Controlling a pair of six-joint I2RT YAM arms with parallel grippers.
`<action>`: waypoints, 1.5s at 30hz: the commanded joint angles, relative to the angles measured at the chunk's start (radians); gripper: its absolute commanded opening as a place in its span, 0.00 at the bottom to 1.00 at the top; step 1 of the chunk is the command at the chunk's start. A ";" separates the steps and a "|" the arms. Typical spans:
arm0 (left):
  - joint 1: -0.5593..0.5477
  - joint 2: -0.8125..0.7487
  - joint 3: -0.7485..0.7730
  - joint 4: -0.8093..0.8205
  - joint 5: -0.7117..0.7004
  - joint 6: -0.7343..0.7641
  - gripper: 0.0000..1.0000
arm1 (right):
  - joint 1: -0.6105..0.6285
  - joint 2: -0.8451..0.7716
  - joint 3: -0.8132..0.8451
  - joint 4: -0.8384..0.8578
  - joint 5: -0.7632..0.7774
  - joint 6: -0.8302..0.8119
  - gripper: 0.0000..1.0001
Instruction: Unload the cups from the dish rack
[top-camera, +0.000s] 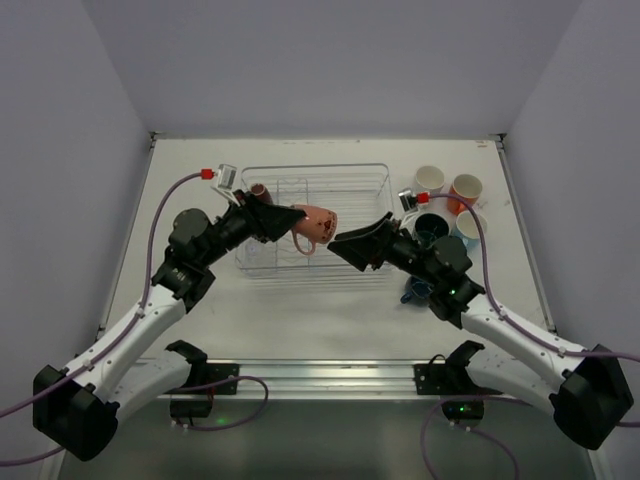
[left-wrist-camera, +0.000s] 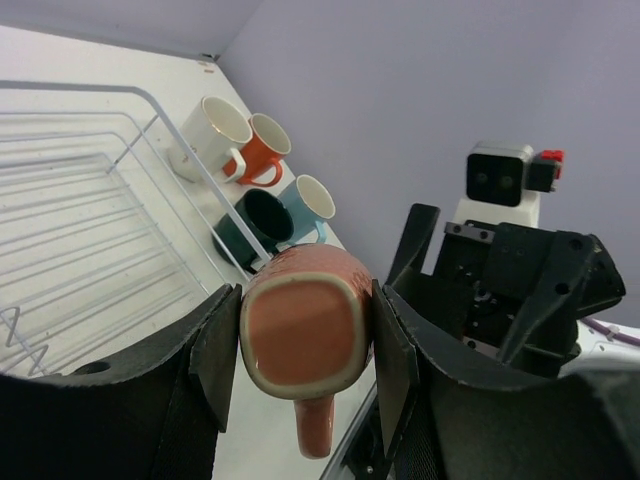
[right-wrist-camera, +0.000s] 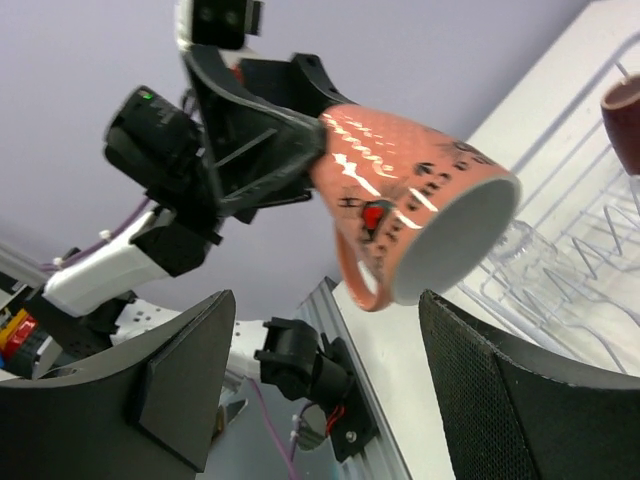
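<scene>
My left gripper (top-camera: 288, 218) is shut on a pinkish mug (top-camera: 315, 226) and holds it sideways above the middle of the wire dish rack (top-camera: 365, 180). In the left wrist view the pads (left-wrist-camera: 222, 360) clamp the mug's base (left-wrist-camera: 303, 335), handle pointing down. My right gripper (top-camera: 352, 242) is open and empty, just right of the mug's mouth. In the right wrist view the mug (right-wrist-camera: 420, 215) hangs between and beyond my open fingers (right-wrist-camera: 180, 390). A brown tumbler (top-camera: 258, 190) stands in the rack's far left; it also shows in the right wrist view (right-wrist-camera: 625, 120).
Right of the rack stand a white mug (top-camera: 430, 180), an orange mug (top-camera: 466, 188), a dark teal mug (top-camera: 432, 228) and a light blue mug (top-camera: 468, 226). A navy mug (top-camera: 415, 290) sits nearer, beside my right arm. The aluminium rail (top-camera: 320, 375) runs along the near edge.
</scene>
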 joint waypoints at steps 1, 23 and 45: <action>-0.012 0.001 0.038 0.124 0.078 -0.052 0.05 | -0.001 0.073 0.037 0.046 0.004 -0.016 0.77; -0.121 0.021 0.033 0.052 0.022 -0.005 0.60 | -0.001 0.180 0.120 0.160 -0.073 -0.005 0.02; -0.121 0.038 0.252 -0.782 -0.733 0.632 1.00 | 0.250 0.099 0.193 -1.140 0.493 -0.381 0.00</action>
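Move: The pink cup, already in the left fingers, has its middle about 5 cm right and 1 cm ahead of the left gripper; from the empty, open right gripper it lies roughly 7 cm left and 5 cm ahead, at the same height. From the left gripper, the brown cup is some 19 cm ahead, 8 cm left and 26 below; the glass is about 6 cm ahead, 9 cm left and 28 below. Bring the left gripper right and back about 5 cm with the pink cup while the right reaches some 3 cm left and closes on the cup's wall at the mouth end. Then open the left and withdraw it left, down and forward, fingers tipping down over the rack; lower the right about 20 cm, also right and back, to the open table before the rack, tilting its fingers down some 50 degrees. ##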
